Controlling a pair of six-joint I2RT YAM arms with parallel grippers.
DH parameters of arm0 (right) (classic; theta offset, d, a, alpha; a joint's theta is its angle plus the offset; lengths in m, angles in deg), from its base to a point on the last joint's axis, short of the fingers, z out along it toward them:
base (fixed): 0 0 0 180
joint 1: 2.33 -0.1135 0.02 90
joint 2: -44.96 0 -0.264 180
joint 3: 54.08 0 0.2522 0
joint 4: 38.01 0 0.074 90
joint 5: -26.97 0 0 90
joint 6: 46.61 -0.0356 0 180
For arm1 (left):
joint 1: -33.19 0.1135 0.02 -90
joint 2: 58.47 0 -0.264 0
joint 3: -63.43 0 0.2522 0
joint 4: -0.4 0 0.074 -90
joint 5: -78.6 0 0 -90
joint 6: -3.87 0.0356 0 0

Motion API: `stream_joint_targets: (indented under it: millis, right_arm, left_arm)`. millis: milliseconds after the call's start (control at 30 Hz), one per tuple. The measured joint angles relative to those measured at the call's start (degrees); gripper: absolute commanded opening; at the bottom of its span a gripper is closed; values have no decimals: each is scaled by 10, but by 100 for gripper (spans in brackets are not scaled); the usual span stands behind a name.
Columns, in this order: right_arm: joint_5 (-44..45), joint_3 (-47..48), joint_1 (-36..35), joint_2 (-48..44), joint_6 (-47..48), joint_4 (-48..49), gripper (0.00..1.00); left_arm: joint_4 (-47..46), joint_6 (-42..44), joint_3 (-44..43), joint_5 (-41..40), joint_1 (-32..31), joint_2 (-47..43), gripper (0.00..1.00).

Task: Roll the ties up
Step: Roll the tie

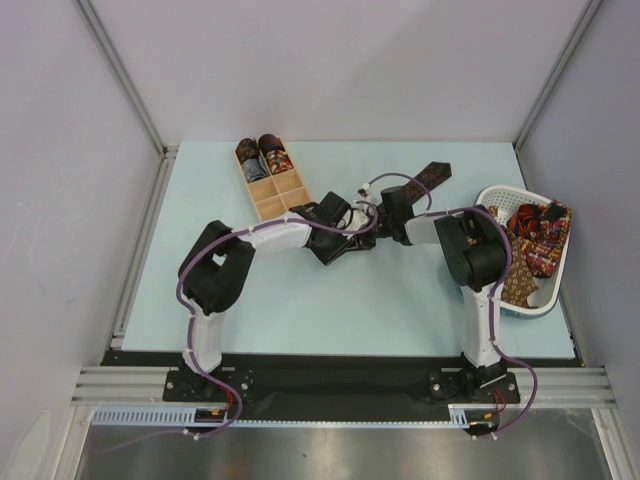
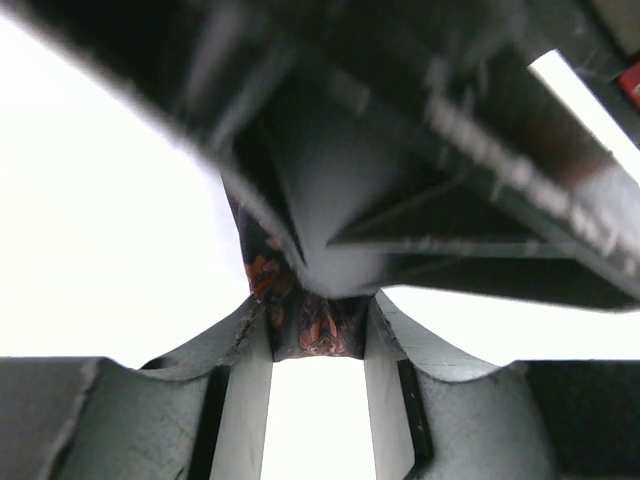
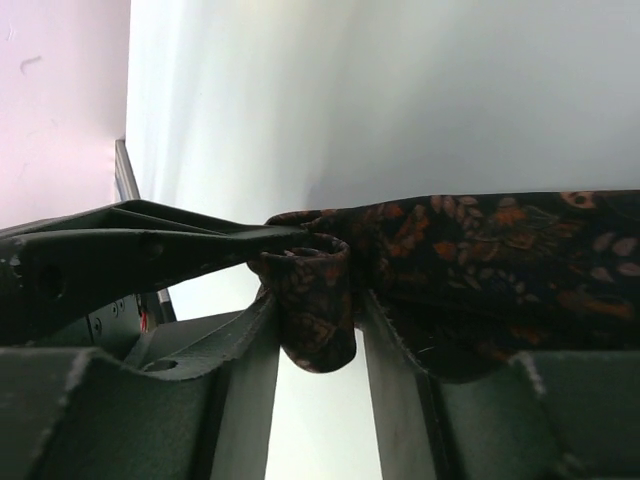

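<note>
A dark maroon tie (image 1: 437,172) with an orange leaf pattern runs from the table's back right to the middle, where both grippers meet. Its near end is coiled into a small roll (image 3: 315,300). That roll sits between the fingers of my right gripper (image 3: 318,312), touching both, and the flat length (image 3: 500,250) trails off to the right. My left gripper (image 2: 318,332) is part open around the same roll (image 2: 322,325) from the opposite side. One of its fingers (image 3: 150,250) reaches the roll from the left. From above, the left gripper (image 1: 358,214) and right gripper (image 1: 376,210) hide the roll.
A wooden compartment box (image 1: 280,195) stands at the back left, with four rolled ties (image 1: 262,153) in its far cells. A white basket (image 1: 540,303) at the right edge holds several loose ties (image 1: 538,238). Grey walls enclose the table.
</note>
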Motion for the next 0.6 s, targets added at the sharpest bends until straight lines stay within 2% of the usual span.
stream_joint_targets:
  millis: [67,200,233,267,367,600]
  right_arm:
    - [4,-1,2,-1,0,1,33]
    - [5,-1,1,-1,-5,2,26]
    - [6,-1,1,-1,-5,2,25]
    - [6,-1,1,-1,-5,1,25]
    - [8,1,-1,0,-4,-4,23]
    - [8,20,-7,5,7,-27,22]
  left_arm:
    - [0,-3,0,3,2,0,40]
    - [-1,-7,0,10,5,0,45]
    - [-1,-7,0,12,5,0,49]
    - [0,-7,0,14,6,0,59]
    - [4,-10,0,16,8,0,77]
    - [32,-12,-24,14,10,1,80]
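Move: The tie's roll sits at both hands' fingertips: the left hand has it between its fingers, and the right hand, reaching in from the right, has it at its own half-open fingers. From the right hand the tie's far end lies flat, about 17 cm ahead, 19 cm to the right and 3 cm lower. The compartment box is some 14 cm ahead of the left hand and 20 cm to its left. Staying put, the right fingers close on the roll as the left ones let go, rising about 1 cm. ##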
